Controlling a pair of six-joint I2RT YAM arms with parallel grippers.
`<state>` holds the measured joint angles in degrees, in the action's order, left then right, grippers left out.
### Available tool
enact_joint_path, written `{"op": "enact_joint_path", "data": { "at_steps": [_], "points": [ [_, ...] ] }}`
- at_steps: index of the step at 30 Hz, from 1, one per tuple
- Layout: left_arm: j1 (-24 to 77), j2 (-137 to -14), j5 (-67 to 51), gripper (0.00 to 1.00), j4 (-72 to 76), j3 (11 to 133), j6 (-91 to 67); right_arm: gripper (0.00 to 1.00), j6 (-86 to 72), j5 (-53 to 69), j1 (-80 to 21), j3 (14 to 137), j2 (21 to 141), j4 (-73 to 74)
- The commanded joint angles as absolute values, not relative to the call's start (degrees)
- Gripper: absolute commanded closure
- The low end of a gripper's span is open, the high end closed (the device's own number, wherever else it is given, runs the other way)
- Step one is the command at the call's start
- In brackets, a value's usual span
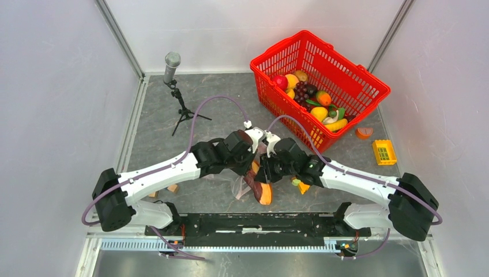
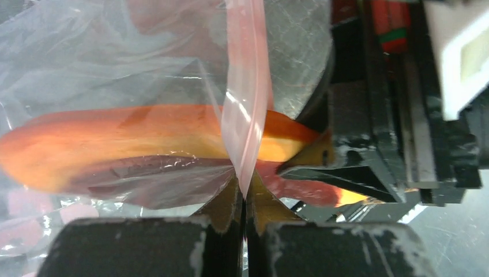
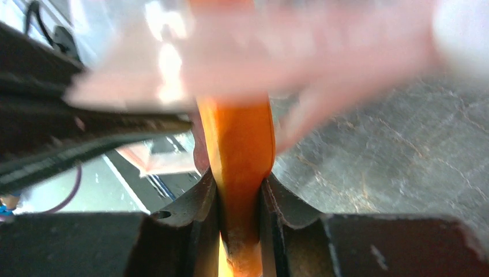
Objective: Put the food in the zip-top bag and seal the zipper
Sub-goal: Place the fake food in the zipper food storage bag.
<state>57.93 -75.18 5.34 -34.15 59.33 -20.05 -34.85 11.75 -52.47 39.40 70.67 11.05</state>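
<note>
The clear zip-top bag (image 1: 241,187) hangs above the table between the two arms. My left gripper (image 1: 254,163) is shut on the bag's pink zipper (image 2: 248,86), which is pinched flat between its tips (image 2: 245,190). A long orange piece of food with maroon skin (image 1: 262,190) lies at the bag's mouth and shows through the plastic (image 2: 115,141). My right gripper (image 1: 266,173) is shut on one end of this piece (image 3: 239,144), jaws pressed on both sides (image 3: 239,193). The pink strip (image 3: 259,57) hangs blurred just above it. More food fills the basket.
A red mesh basket (image 1: 369,81) stands at the back right with several toy fruits and vegetables in it. A microphone on a tripod (image 1: 172,63) stands at the back left. A yellow block (image 1: 384,152), an orange piece (image 1: 364,133) and small pieces (image 1: 301,184) lie right of centre.
</note>
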Motion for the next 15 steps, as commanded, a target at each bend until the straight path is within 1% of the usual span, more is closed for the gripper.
{"op": "enact_joint_path", "data": {
  "at_steps": [1,2,4,6,7,9,12,14,15],
  "points": [
    [58.6,-72.6,-1.6,0.98,-29.4,58.7,-19.5,1.00,-38.3,13.6,-51.2,39.7,70.4,-1.1],
    [58.8,-72.0,-2.7,0.98,-28.6,57.9,-20.5,0.99,-39.2,13.8,-50.2,39.1,70.5,-3.0],
    [58.9,-70.9,-5.1,0.98,-27.8,56.9,-21.3,0.93,-41.6,12.5,-48.2,38.4,70.7,-3.9],
    [58.9,-70.0,-6.7,0.98,-27.9,56.4,-21.8,0.92,-42.2,9.9,-47.4,38.6,70.6,-4.0],
    [59.0,-69.7,-6.6,0.98,-28.0,56.1,-22.3,0.88,-42.2,9.4,-47.3,38.6,70.5,-4.8],
    [59.0,-69.3,-4.9,0.98,-28.3,56.1,-23.7,0.74,-42.8,10.2,-47.3,38.1,70.1,-7.4],
    [58.9,-69.1,-1.5,0.98,-28.5,56.7,-26.5,0.56,-43.4,14.5,-47.4,35.2,68.4,-13.6],
    [58.8,-68.9,2.4,0.98,-28.6,57.0,-29.0,0.43,-41.8,14.4,-47.4,33.4,66.0,-13.5],
    [58.7,-68.7,4.1,0.98,-28.3,56.9,-30.1,0.38,-41.0,13.6,-47.4,32.3,64.7,-12.7]
  ]
}}
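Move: My right hand grips the fake food, the long orange-edged slab, whose middle is about 3 cm ahead, 3 cm left and 2 cm below; the bag's mouth is about 2 cm ahead and 4 cm left, level with the hand. The yellow toy wedge lies some 15 cm right, 3 cm back and 8 cm down; the red basket's middle is roughly 30 cm ahead, 21 cm right and 3 cm down. My left hand pinches the zipper edge, the slab's middle some 3 cm ahead and 5 cm below, straight beneath sideways. I feed the slab deeper through the bag's mouth: my right hand pushes forward about 4 cm, climbing 3 cm and easing slightly left as its fingers tip up some 15 degrees, then spreads them to let go of the slab. Meanwhile my left hand keeps its pinch on the zipper edge, drawing it back a couple of centimetres, a little right and up, over the slab. ##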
